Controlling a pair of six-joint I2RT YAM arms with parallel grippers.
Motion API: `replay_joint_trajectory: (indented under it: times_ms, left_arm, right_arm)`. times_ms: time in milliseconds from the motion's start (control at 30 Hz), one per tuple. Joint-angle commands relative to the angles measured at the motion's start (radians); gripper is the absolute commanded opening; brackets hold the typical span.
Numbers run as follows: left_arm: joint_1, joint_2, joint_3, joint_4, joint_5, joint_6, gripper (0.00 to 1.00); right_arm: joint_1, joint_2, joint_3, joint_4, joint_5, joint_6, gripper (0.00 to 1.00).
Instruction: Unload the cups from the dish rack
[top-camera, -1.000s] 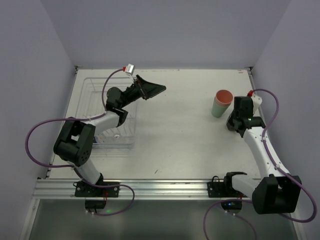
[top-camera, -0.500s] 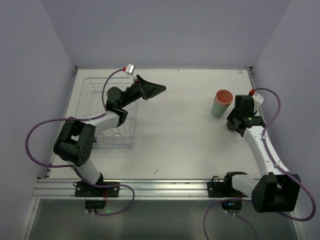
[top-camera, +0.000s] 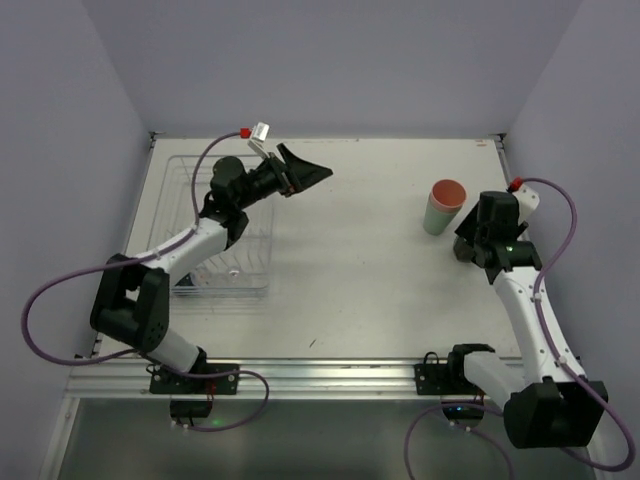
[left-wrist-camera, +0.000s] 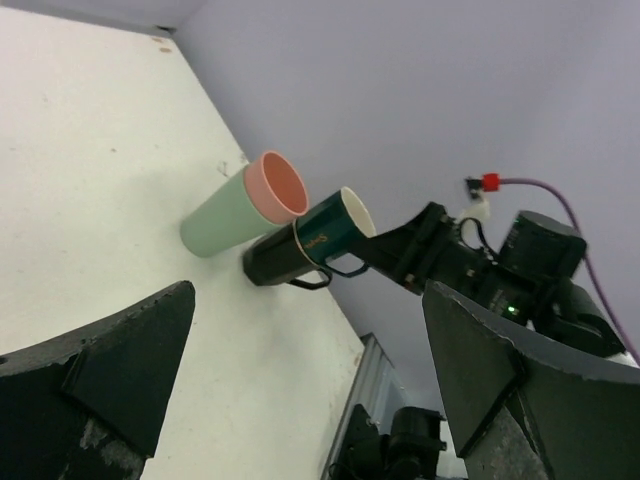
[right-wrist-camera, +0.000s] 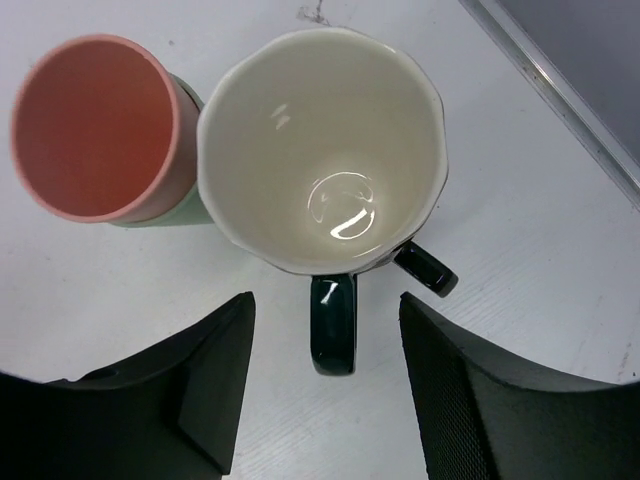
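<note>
A salmon-pink cup nested in a mint-green cup stands at the right of the table; it also shows in the right wrist view. Beside it a dark teal mug with a pale inside sits in a black mug. My right gripper is open above them, one finger on each side of the teal handle, touching nothing. It hides the mugs in the top view. My left gripper is open and empty, raised past the far right corner of the wire dish rack.
In the left wrist view the nested cups and mugs stand in front of the right arm. The right table edge rail runs close to the mugs. Side walls close in the table.
The left arm has stretched out and its elbow has dropped, the open gripper staying over the rack's far corner. The right wrist has risen slightly, its gripper opening.
</note>
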Motion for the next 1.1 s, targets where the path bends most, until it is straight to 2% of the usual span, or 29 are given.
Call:
replay_joint_trajectory:
  times_ms: [0,67,133,367,567,667,833,1067]
  left_arm:
    - [0.012,-0.138,0.103,-0.354,-0.121,0.220,1.00]
    - [0.012,-0.169,0.134,-0.506,-0.163,0.298,1.00]
    - [0.013,-0.222,0.163,-0.587,-0.196,0.346,1.00]
    - [0.012,-0.379,0.214,-1.071,-0.537,0.629,1.00]
    - [0.012,-0.410,0.209,-1.340,-0.713,0.755,1.00]
    - [0.013,-0.434,0.126,-1.381,-0.756,0.760,1.00]
    - [0.013,-0.502,-0.019,-1.397,-0.782,0.735,1.00]
    - [0.013,-0.531,-0.078,-1.435,-0.745,0.685,0.98]
  right_arm:
    - [0.019,-0.071,0.069,-0.031,-0.012,0.042,0.63]
    - [0.071,-0.092,0.086,-0.060,0.004,0.046,0.63]
    - [0.120,-0.101,0.110,-0.074,0.041,0.045,0.63]
    - [0.425,-0.083,0.201,-0.133,0.092,0.056,0.62]
    - [0.481,-0.084,0.209,-0.058,-0.060,-0.006,0.62]
    - [0.481,-0.086,0.183,-0.007,-0.159,-0.062,0.62]
    - [0.481,-0.097,0.150,0.021,-0.204,-0.084,0.62]
    - [0.481,-0.121,0.127,0.030,-0.215,-0.095,0.63]
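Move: The clear glass at the near right of the rack lies about 19 cm left of my left hand, 12 cm back and 23 cm lower. A second glass stands 8 cm left of it, and the blue mug 14 cm left of it. From my right hand that first glass is some 60 cm left, 5 cm back and 12 cm lower. The teal mug just set down is 5 cm ahead of my right hand and 1 cm right, the pink cup 10 cm ahead and 8 cm left, both about 5 cm lower. I swing my empty left hand from mid-table back over the rack: up briefly, then some 19 cm left, dropping to about 14 cm lower and 10 cm back, the wrist rolling so the wide-open fingers turn from pointing right to forward and down above the near-right glass. Meanwhile my right hand, already released, lifts clear of the teal mug's handle by 8 cm and goes 17 cm left, turning counter-clockwise, fingers still open. ##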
